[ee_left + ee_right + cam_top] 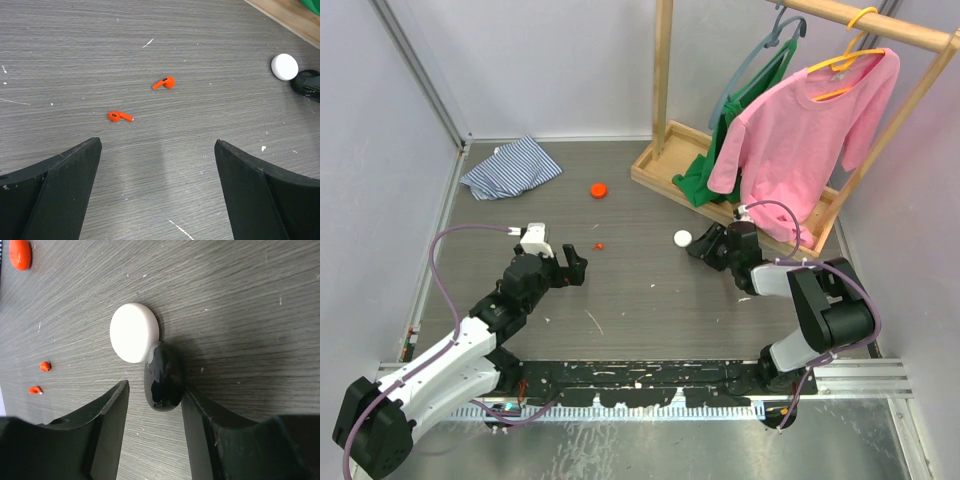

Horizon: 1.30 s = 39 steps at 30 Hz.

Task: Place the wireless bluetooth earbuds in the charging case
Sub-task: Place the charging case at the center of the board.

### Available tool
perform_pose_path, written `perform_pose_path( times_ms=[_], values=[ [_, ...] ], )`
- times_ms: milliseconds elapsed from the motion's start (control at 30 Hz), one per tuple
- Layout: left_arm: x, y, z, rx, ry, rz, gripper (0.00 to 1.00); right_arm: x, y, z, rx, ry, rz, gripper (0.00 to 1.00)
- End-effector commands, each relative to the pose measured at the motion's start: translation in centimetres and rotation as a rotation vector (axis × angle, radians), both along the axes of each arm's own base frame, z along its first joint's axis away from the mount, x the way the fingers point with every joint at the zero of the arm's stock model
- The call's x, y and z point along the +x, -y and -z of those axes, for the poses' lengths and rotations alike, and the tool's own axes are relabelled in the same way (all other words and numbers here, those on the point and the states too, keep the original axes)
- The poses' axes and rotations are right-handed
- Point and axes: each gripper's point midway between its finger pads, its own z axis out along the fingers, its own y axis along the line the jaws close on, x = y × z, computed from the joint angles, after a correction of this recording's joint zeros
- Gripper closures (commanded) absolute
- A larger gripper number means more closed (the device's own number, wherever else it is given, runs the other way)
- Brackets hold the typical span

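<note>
Two red-orange earbuds (164, 83) (120, 116) lie loose on the grey table, just ahead of my left gripper (157, 142), which is open with nothing between its fingers. They also show small in the right wrist view (45, 366) (35, 389). My right gripper (155, 385) straddles a glossy black puck (164, 375) standing on edge. Its right finger touches the puck and there is a gap at the left finger. A white round puck (134, 332) lies flat beside the black one. An orange puck (598, 189) lies farther back. I cannot tell which puck is the charging case.
A striped cloth (510, 167) lies at the back left. A wooden rack (660, 165) at the back right carries a pink shirt (800, 140) and a green garment (705, 175), close behind my right gripper (705, 243).
</note>
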Motion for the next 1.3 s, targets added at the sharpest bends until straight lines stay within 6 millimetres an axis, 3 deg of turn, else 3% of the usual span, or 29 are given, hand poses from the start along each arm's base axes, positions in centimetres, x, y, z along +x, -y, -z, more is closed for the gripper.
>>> perform_pose_path(
  times_ms=[0,467,633,733,1033,1267],
  values=[
    [0.7,0.1,-1.9,-0.02,0.068,-0.007,0.02,0.4,0.6,-0.4,-0.006,-0.013,0.027,0.47],
    [0.9,0.5,-1.7,-0.018,0.041,-0.002,0.02,-1.9,2.8,0.5,-0.158,-0.066,0.011,0.35],
    [1.4,0.9,-1.8,0.005,0.004,0.001,0.02,-2.6,3.2,-0.8,-0.2,0.004,-0.027,0.21],
    [1.9,1.2,-1.9,0.021,-0.022,-0.002,0.02,-2.6,3.2,-2.1,-0.214,0.07,-0.058,0.19],
    [5.6,2.8,-2.4,0.119,-0.096,-0.006,0.02,-3.2,1.4,-6.1,-0.174,0.328,-0.193,0.19],
    [10.9,3.9,-1.7,0.206,-0.157,-0.013,0.02,-4.7,0.0,-7.0,-0.082,0.479,-0.249,0.18]
  ],
)
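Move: At the right hand's fingertips, about 1 cm ahead and 1 cm below, the black charging case stands tilted on edge against the white disc, which lies some 3 cm ahead and 3 cm left of that hand. From the left hand, the right-hand orange earbud lies roughly 11 cm ahead, 6 cm right and 11 cm below; the other earbud is about 8 cm ahead, level sideways, and the orange disc some 23 cm ahead and 6 cm right, both as low. Letting go of the black case, the right hand opens its already loosening fingers wider, slides right and back, then rises clear, about 5 cm back and 3 cm up in all, its fingertips tilting up. The left hand, still wide open, waits, dips slightly, then reaches about 8 cm forward and 4 cm right towards the right-hand earbud, tipping down some 10 degrees. ##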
